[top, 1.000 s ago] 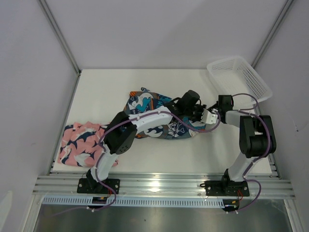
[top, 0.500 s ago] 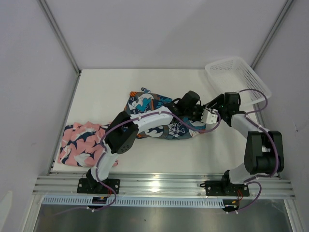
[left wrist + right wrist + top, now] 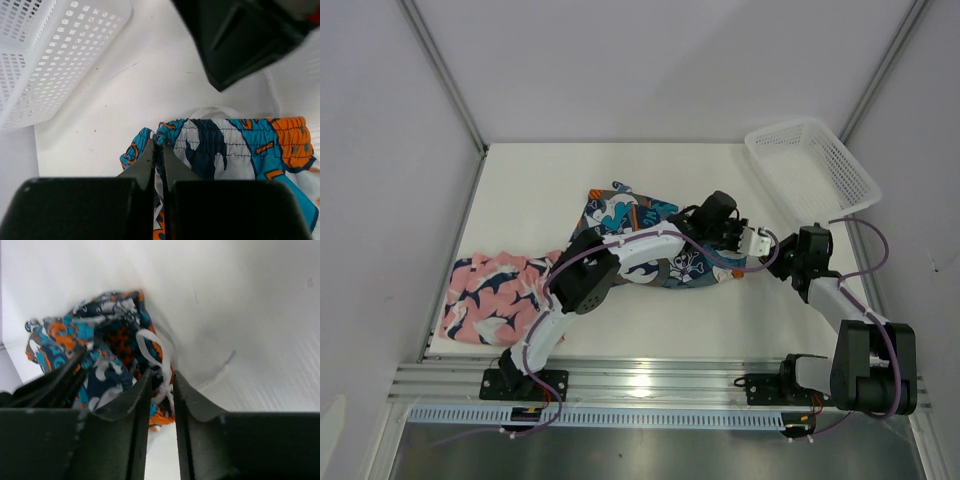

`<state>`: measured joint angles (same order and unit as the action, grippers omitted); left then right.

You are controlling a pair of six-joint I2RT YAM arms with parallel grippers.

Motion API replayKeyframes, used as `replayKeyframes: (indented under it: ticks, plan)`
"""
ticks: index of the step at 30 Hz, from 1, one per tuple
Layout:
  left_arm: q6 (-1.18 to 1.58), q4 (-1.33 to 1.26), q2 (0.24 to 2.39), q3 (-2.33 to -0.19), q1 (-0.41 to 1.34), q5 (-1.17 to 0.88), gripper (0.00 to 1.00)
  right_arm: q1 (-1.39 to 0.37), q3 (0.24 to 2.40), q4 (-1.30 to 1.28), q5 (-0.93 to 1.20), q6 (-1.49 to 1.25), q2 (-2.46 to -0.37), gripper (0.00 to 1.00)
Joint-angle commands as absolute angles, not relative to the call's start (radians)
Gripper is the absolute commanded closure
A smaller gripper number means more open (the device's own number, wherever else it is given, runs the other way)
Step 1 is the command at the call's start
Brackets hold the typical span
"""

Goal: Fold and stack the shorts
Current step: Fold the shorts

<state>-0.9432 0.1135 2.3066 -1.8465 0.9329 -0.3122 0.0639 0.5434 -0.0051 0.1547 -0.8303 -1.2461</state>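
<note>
The patterned shorts (image 3: 630,232) lie crumpled mid-table, in blue, teal, orange and white. My left gripper (image 3: 728,232) reaches over them to their right end. In the left wrist view it (image 3: 158,144) is shut on the gathered edge of the patterned shorts (image 3: 235,145). My right gripper (image 3: 748,246) meets that same end from the right. Its fingers (image 3: 161,375) stand a narrow gap apart, with the white drawstring (image 3: 150,345) hanging between them against the patterned shorts (image 3: 65,335). The pink shorts (image 3: 490,290) lie apart at the table's left edge.
A white mesh basket (image 3: 810,165) leans at the back right corner, also in the left wrist view (image 3: 50,55). The right arm's dark body (image 3: 245,35) hangs just above the left gripper. Grey walls close in the table (image 3: 540,190) on three sides.
The right arm's wrist has swung down and to the right, toward the near edge, while its gripper stayed at the shorts' right end. Its fingers have parted. The left gripper kept its hold.
</note>
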Motion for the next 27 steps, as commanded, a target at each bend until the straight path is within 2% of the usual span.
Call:
replayKeyframes:
  ticks: [1,2,5,8,12,16,23,27]
  plan:
    - [-0.940,0.081,2.330,-1.907,0.928,-0.311,1.00,0.060,0.505,0.109,0.268,-0.808,-1.206,0.79]
    - [-0.939,0.084,2.333,-1.919,0.928,-0.308,1.00,0.057,0.493,0.129,0.282,-0.810,-1.209,0.86]
    - [-0.940,0.091,2.342,-1.927,0.928,-0.305,1.00,0.041,0.474,0.169,0.333,-0.814,-1.210,0.95]
    - [-0.940,0.086,2.347,-1.930,0.928,-0.302,1.00,0.020,0.460,0.202,0.362,-0.833,-1.200,1.00]
    - [-0.919,0.078,2.344,-1.931,0.923,-0.330,1.00,0.005,0.413,0.328,0.402,-0.883,-1.209,1.00]
    - [-0.919,0.080,2.344,-1.934,0.923,-0.327,1.00,-0.012,0.414,0.367,0.402,-0.890,-1.304,1.00]
    - [-0.927,0.084,2.353,-1.939,0.923,-0.313,1.00,-0.072,0.477,0.269,0.308,-0.858,-1.488,1.00]
    - [-0.923,0.081,2.353,-1.939,0.923,-0.313,1.00,-0.094,0.514,0.218,0.262,-0.847,-1.483,1.00]
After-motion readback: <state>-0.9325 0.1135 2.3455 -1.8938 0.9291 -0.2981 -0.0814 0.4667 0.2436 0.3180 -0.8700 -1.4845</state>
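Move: The near end of the shorts' waistband lies about 8 cm to the right hand's left, some 2 cm back and roughly 6 cm below. Its white drawstring loop is about 3 cm farther out than that end and 1 cm to its right; the basket's middle is some 24 cm ahead of the right hand and 10 cm to its right, slightly lower. From the left hand, that waistband end lies about 8 cm back, level sideways and some 5 cm below. Finish shutting the empty right gripper and swing it about 7 cm left, drawing back slightly and turning some 15 degrees counter-clockwise; then drop it about 6 cm, fingertips closed, onto the near end of the waistband beside the drawstring. Keep the left fingers pinched on the waistband's far corner, nearly still. ##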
